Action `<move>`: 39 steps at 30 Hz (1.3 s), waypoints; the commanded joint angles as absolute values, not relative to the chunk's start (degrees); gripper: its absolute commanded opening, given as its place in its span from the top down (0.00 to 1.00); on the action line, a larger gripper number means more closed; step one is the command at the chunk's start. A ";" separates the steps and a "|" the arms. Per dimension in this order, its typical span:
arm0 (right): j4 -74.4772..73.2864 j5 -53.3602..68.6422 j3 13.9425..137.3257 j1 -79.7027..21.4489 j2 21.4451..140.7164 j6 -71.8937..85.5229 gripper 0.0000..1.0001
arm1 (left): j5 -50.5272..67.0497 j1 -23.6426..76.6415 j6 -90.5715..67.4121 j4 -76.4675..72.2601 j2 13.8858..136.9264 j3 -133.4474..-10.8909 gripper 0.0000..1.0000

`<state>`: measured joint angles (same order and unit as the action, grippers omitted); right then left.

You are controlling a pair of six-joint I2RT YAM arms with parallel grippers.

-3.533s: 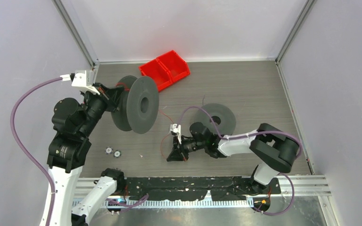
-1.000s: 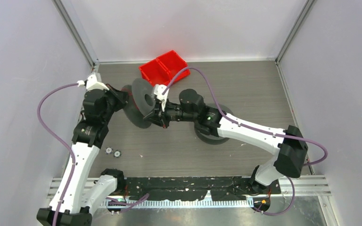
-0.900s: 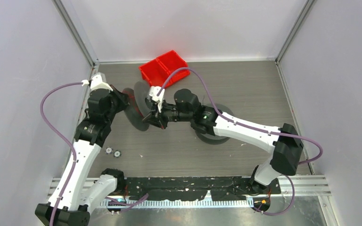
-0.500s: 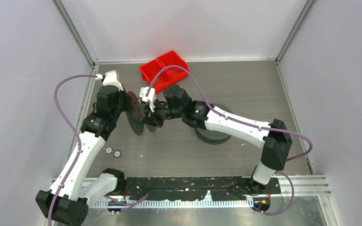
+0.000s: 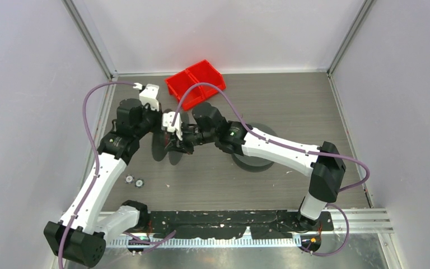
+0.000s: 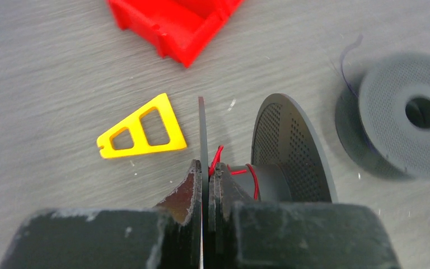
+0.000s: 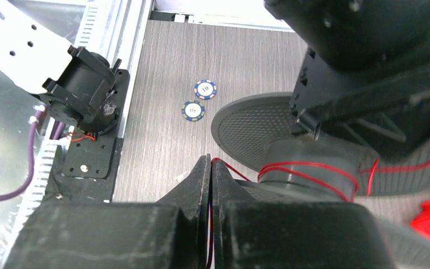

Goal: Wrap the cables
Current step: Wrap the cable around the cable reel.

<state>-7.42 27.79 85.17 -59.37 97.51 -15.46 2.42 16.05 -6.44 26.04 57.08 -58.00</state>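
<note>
My left gripper [image 6: 204, 165] is shut on the thin near flange of a dark grey spool [image 6: 291, 145], holding it upright and edge-on above the table. The red cable [image 6: 251, 178] lies in a few turns round the spool's hub. In the right wrist view the cable [image 7: 308, 166] runs from the hub to my right gripper [image 7: 210, 159], which is shut on the strand right beside the spool. From above, the left gripper [image 5: 158, 123] and right gripper [image 5: 174, 143] meet at the spool [image 5: 162, 150], left of centre.
A second grey spool [image 5: 256, 158] lies flat under the right forearm. Red bins [image 5: 196, 83] stand at the back. A yellow triangular piece [image 6: 140, 130] lies beneath the held spool. Two poker chips [image 5: 134, 181] rest near the front left.
The left wrist has swung right and down, turning the spool edge-on to the top view. The right gripper has followed leftward round the spool with the cable. Both grippers stayed shut.
</note>
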 commanded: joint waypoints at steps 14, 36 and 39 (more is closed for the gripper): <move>4.73 32.59 73.32 -51.74 91.45 -31.94 0.94 | 32.93 16.26 18.45 34.98 56.72 -60.56 1.00; 7.97 21.03 79.55 -53.44 96.46 -0.24 0.94 | -3.48 18.02 -15.83 33.02 66.51 -62.68 1.00; 6.85 19.45 80.96 -53.44 97.37 1.81 0.95 | -5.71 18.06 -20.84 33.37 67.14 -62.51 1.00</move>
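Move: Beside the left fingers, which keep hold of its left flange, the reel being wrapped has its hub about 4 cm to the right, 4 cm back and 6 cm below; the yellow wedge lies some 3 cm ahead, 5 cm left and 20 cm below, the red bin about 19 cm ahead and 7 cm right at that depth. From the right hand, pinching the red cable, the hub is roughly 6 cm ahead, 1 cm left and 6 cm below. Working the reel against the pinched cable, the left hand swings it right about 5 cm and slightly back while turning clockwise some 30 degrees, then swings it back left, forward and down, unwinding that turn and tipping its fingers downward. The right hand keeps its pinch, first sinks and drifts right, then sweeps forward about 4 cm beside the right flange, turning clockwise. ##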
